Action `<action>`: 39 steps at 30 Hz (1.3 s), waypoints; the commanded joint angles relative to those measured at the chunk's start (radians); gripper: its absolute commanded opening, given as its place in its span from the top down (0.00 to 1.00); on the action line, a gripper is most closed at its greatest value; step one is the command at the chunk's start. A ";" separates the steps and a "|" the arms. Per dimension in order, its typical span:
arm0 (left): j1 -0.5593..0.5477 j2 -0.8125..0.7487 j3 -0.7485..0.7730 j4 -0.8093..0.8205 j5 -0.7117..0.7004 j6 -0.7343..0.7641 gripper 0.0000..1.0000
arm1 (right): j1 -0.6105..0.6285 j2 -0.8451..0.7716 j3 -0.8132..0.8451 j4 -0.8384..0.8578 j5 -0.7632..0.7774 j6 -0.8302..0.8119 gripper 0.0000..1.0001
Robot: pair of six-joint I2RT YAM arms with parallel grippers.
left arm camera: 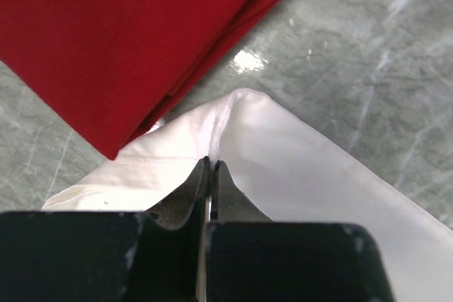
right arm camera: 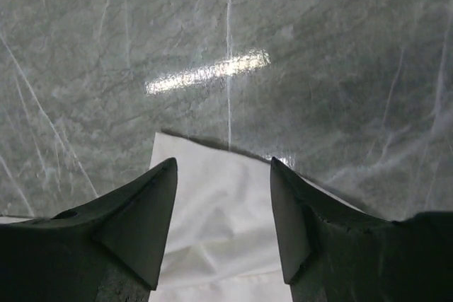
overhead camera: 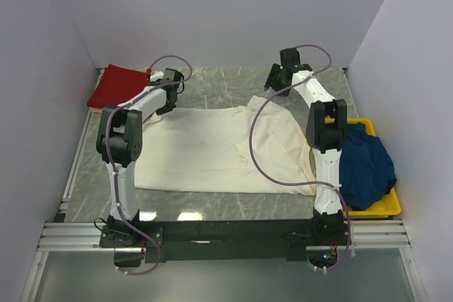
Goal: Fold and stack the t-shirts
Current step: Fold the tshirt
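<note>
A large cream t-shirt lies spread across the marble table. My left gripper is at its far left corner, next to a folded dark red t-shirt. In the left wrist view the gripper is shut on a raised fold of the cream t-shirt, with the red t-shirt just beyond. My right gripper hangs open over the shirt's far right corner. In the right wrist view that gripper straddles the cream cloth's edge without pinching it. A navy blue t-shirt lies bunched on the right.
The navy shirt sits in a yellow plastic bin at the table's right edge. White walls close in the table on three sides. A metal rail with both arm bases runs along the front.
</note>
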State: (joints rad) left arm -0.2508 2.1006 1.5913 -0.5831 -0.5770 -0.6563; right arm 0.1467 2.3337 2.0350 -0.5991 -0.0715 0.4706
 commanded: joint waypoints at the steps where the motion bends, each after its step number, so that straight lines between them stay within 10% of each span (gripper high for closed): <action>1: 0.004 -0.070 -0.005 0.023 0.052 0.032 0.99 | 0.027 0.039 0.079 -0.024 0.030 -0.018 0.39; 20: 0.010 -0.111 0.015 0.017 0.126 0.064 0.99 | 0.128 0.184 0.203 -0.174 0.162 -0.036 0.41; 30: 0.010 -0.113 0.029 0.019 0.147 0.084 0.99 | 0.136 0.204 0.249 -0.254 0.245 -0.064 0.94; 39: 0.030 -0.102 0.079 0.017 0.137 0.158 0.99 | 0.088 0.092 0.200 -0.157 0.318 -0.030 1.00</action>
State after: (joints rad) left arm -0.2352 2.0411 1.6154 -0.5869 -0.4408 -0.5510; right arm 0.2638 2.5080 2.2436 -0.8001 0.1951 0.4248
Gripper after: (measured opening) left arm 0.037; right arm 0.007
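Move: The t-shirt's far edge, where the right fingers will close, lies about 3 cm left of the open right gripper, 1 cm back and 5 cm below; the shirt's pointed tip is some 6 cm to that hand's left, level with it and equally low. From the left gripper, already holding the far-left corner, that pinch spot is roughly 40 cm right, 7 cm ahead and 3 cm lower, and the red stack's middle 14 cm left, 11 cm ahead, slightly lower. Lower the right gripper nearly 5 cm onto the shirt's far edge, shifting about 4 cm left, then ease back right as you shut the fingers and pinch the edge, rolling the wrist some 15 degrees, left side down. Keep the left grip on its corner, lifting it about 3 cm and drifting slightly right, away from the red stack. ##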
